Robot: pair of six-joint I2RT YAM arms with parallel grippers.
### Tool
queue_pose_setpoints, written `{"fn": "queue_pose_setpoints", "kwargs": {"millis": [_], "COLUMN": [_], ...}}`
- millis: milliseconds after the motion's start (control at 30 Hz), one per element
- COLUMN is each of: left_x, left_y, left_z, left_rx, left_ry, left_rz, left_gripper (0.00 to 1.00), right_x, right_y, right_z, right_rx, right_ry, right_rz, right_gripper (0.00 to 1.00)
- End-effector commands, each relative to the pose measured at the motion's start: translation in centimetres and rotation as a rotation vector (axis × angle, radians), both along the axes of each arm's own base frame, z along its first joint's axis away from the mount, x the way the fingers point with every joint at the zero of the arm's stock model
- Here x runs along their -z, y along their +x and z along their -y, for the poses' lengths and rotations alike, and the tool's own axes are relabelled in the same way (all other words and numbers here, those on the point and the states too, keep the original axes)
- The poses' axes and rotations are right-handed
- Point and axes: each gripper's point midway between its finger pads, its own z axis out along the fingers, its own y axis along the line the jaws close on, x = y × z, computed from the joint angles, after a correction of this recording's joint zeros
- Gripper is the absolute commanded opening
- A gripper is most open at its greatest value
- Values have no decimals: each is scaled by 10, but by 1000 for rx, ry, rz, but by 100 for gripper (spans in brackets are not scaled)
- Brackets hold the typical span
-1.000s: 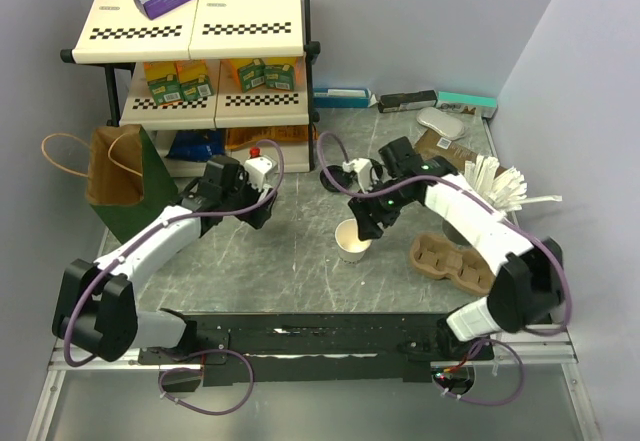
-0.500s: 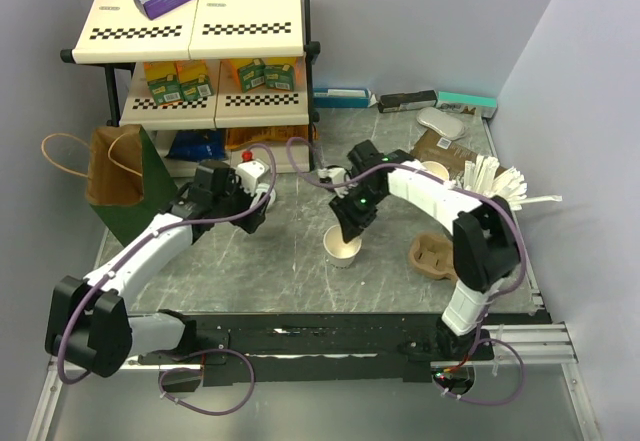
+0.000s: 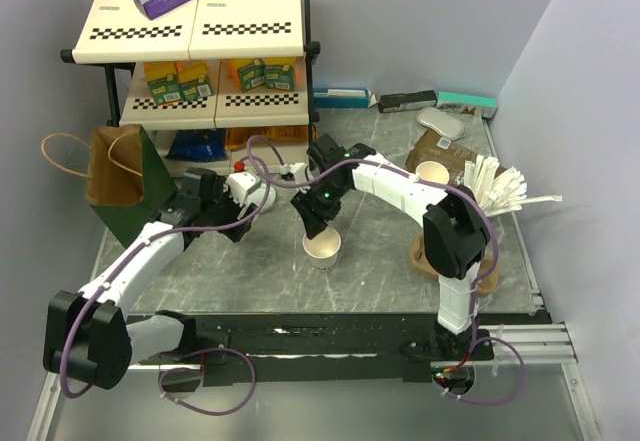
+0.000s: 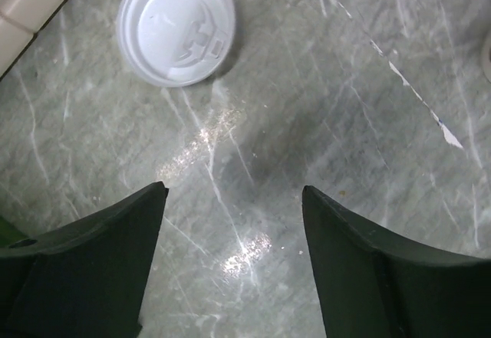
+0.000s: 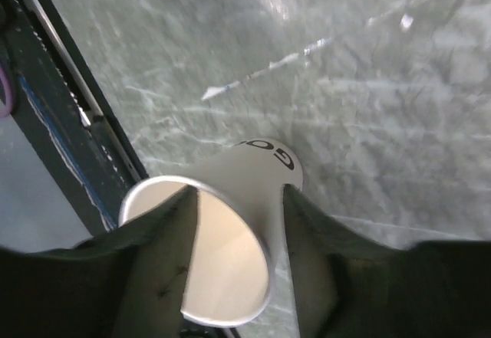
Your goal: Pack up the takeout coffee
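A white paper cup (image 3: 324,251) stands mid-table, pale tan inside, with black lettering on its wall (image 5: 265,162). My right gripper (image 3: 318,227) is partly open around its wall: in the right wrist view one finger (image 5: 153,269) is inside the cup and the other outside, the gripper (image 5: 239,192) straddling the rim. A second white cup (image 3: 432,173) stands at the right. My left gripper (image 3: 240,216) hangs open and empty just left of the mid-table cup. In the left wrist view its fingers (image 4: 92,254) frame bare table, with a white lid (image 4: 176,24) lying beyond them.
A brown pulp cup tray (image 3: 432,257) lies at the right, partly behind my right arm. A tumbler of white sticks (image 3: 495,186) stands beside it. A paper bag (image 3: 115,166) and a three-tier shelf (image 3: 200,61) fill the back left. Boxes (image 3: 405,101) line the back wall.
My right gripper has closed partway around the cup's wall and drawn it leftward across the table. The left gripper has shifted slightly down and left, staying open.
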Motion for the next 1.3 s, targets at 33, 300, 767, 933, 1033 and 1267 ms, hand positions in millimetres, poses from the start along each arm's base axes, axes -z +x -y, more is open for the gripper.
{"fn": "queue_pose_setpoints", "kwargs": {"millis": [33, 300, 767, 933, 1033, 1267], "left_x": [4, 11, 44, 57, 59, 67], "left_y": [14, 65, 102, 100, 100, 104], "left_z": [15, 28, 53, 58, 61, 61], "left_rx": [149, 182, 293, 317, 321, 283], "left_ry": [19, 46, 84, 94, 94, 145], "left_rz": [19, 13, -52, -97, -98, -85], "left_gripper": [75, 66, 60, 55, 55, 40], "right_x": [-38, -99, -184, -187, -186, -182], "right_y": [15, 11, 21, 29, 31, 32], "right_z": [-10, 22, 102, 118, 120, 120], "right_rx": [-27, -38, 127, 177, 189, 192], "right_ry": [57, 148, 179, 151, 151, 153], "right_rz": [105, 224, 517, 550, 548, 533], "right_gripper": [64, 71, 74, 74, 74, 74]}}
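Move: The white lid lies flat on the table about 12 cm ahead of the left hand, 4 cm to its right and 11 cm below. The open cup is some 18 cm to the left hand's right, 3 cm back, its middle 6 cm lower. From the right hand, poised at its rim, that cup's middle is about 3 cm back, 5 cm down, with the white lid 11 cm ahead and 14 cm left, a second cup 14 cm ahead and 24 cm right. The right fingers, straddling the far wall of the open cup, spread and come free, then that hand climbs about 18 cm and swings some 12 cm right, tilting upward. Meanwhile the left hand reaches forward about 9 cm and somewhat right, sinking 7 cm towards the white lid; it turns roughly 15 degrees clockwise and partly closes its fingers just above the lid, with no contact to be seen. ##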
